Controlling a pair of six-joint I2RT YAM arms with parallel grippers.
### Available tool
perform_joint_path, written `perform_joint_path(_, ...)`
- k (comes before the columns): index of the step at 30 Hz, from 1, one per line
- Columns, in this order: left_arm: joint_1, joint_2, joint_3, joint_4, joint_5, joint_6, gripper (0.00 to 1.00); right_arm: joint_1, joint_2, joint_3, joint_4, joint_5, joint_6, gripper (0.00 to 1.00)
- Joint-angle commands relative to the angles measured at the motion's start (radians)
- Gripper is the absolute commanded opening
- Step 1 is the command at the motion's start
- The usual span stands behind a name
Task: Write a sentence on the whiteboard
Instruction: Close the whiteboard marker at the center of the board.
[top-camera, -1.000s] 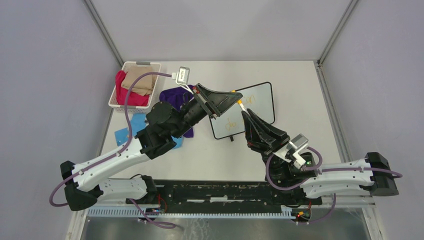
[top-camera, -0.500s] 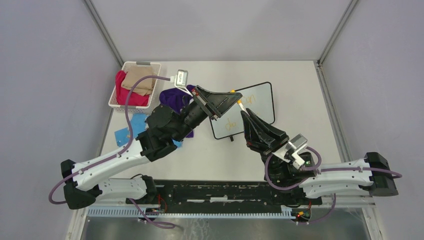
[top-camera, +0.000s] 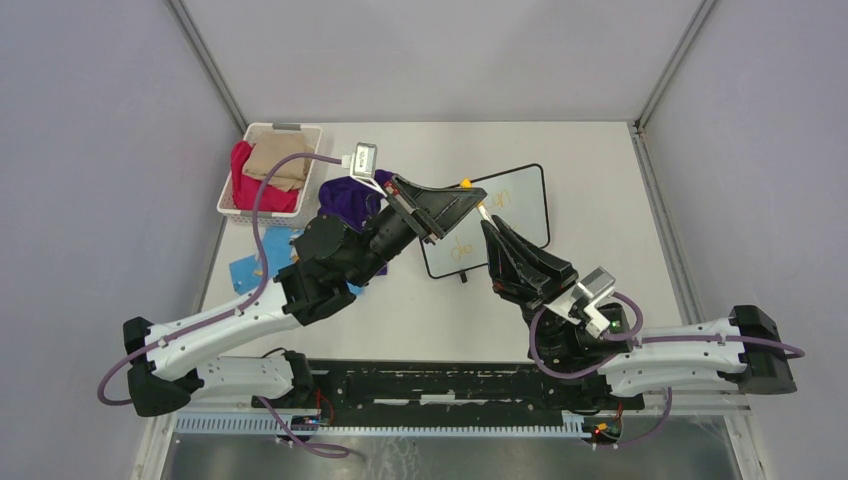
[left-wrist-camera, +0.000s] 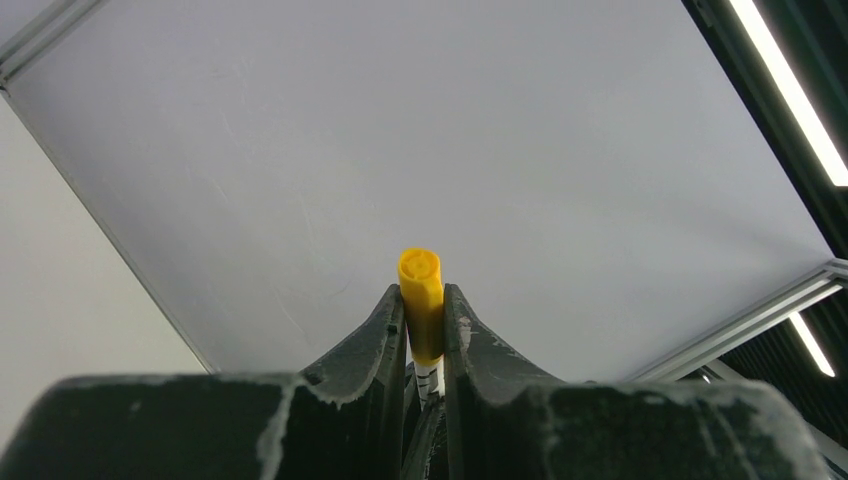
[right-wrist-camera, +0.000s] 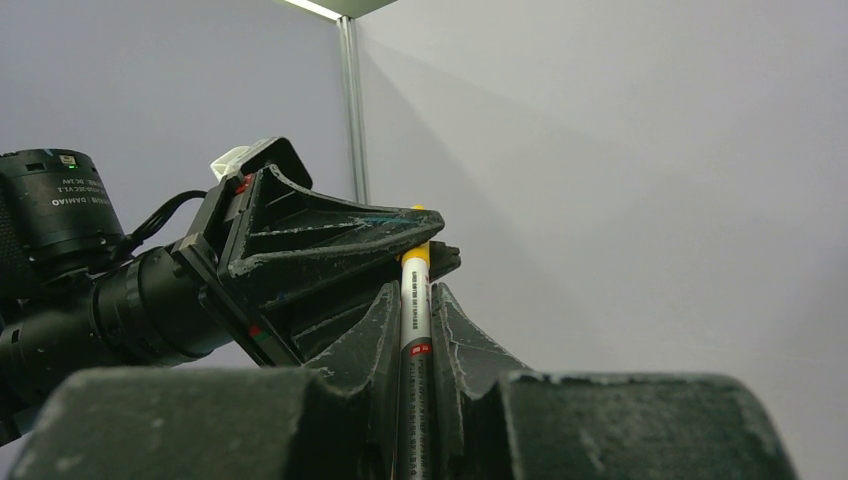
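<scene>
The whiteboard lies flat at mid-table, with the yellow sentence partly showing beside the arms. A white marker with a yellow cap hangs above the board's left half. My left gripper is shut on the yellow cap; in its own view the left gripper points at the grey wall. My right gripper is shut on the marker's barrel, which runs up between the right gripper's fingers into the left jaws. Cap and barrel look joined.
A white basket holding red and tan cloths stands at the back left. A purple cloth and a blue cloth lie under the left arm. Grey walls enclose the table.
The left forearm has shifted slightly toward the front. Both grippers and the marker between them stay almost where they were.
</scene>
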Motion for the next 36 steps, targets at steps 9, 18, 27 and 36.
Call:
perform_joint_path(9,-0.096,0.024,-0.034,-0.076,0.234,0.068,0.02,-0.041,0.024,0.095,-0.060,0.040,0.007,0.00)
perform_joint_path(18,-0.096,-0.012,-0.042,-0.086,0.178,0.082,0.28,-0.042,0.011,0.091,-0.074,0.033,0.014,0.00)
perform_joint_path(27,-0.094,-0.068,-0.046,-0.125,0.057,0.106,0.70,-0.042,-0.028,0.072,-0.101,0.025,0.040,0.00)
perform_joint_path(36,-0.042,-0.112,0.050,-0.184,-0.022,0.206,0.87,-0.042,-0.097,0.044,-0.193,-0.059,0.121,0.00)
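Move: The capped end of the whiteboard marker is already between the left fingertips. The marker's middle lies about 3 cm back, 2 cm right and 3 cm below the left hand, and roughly 1 cm ahead, left and above the right hand, which grips the barrel. From the left hand, the whiteboard's centre is some 18 cm ahead, 6 cm right and 41 cm below; the purple cloth is about 22 cm ahead, 24 cm left and 41 cm below. The left fingers keep their pinch on the yellow cap while both hands creep up under a centimetre, then open wide and let go. The left hand drops back and down about 4 cm, away from the cap, rolling some 10 degrees, and finally edges left and forward a little. The right hand keeps its grip on the barrel, shifting forward and down about a centimetre, then back up. ##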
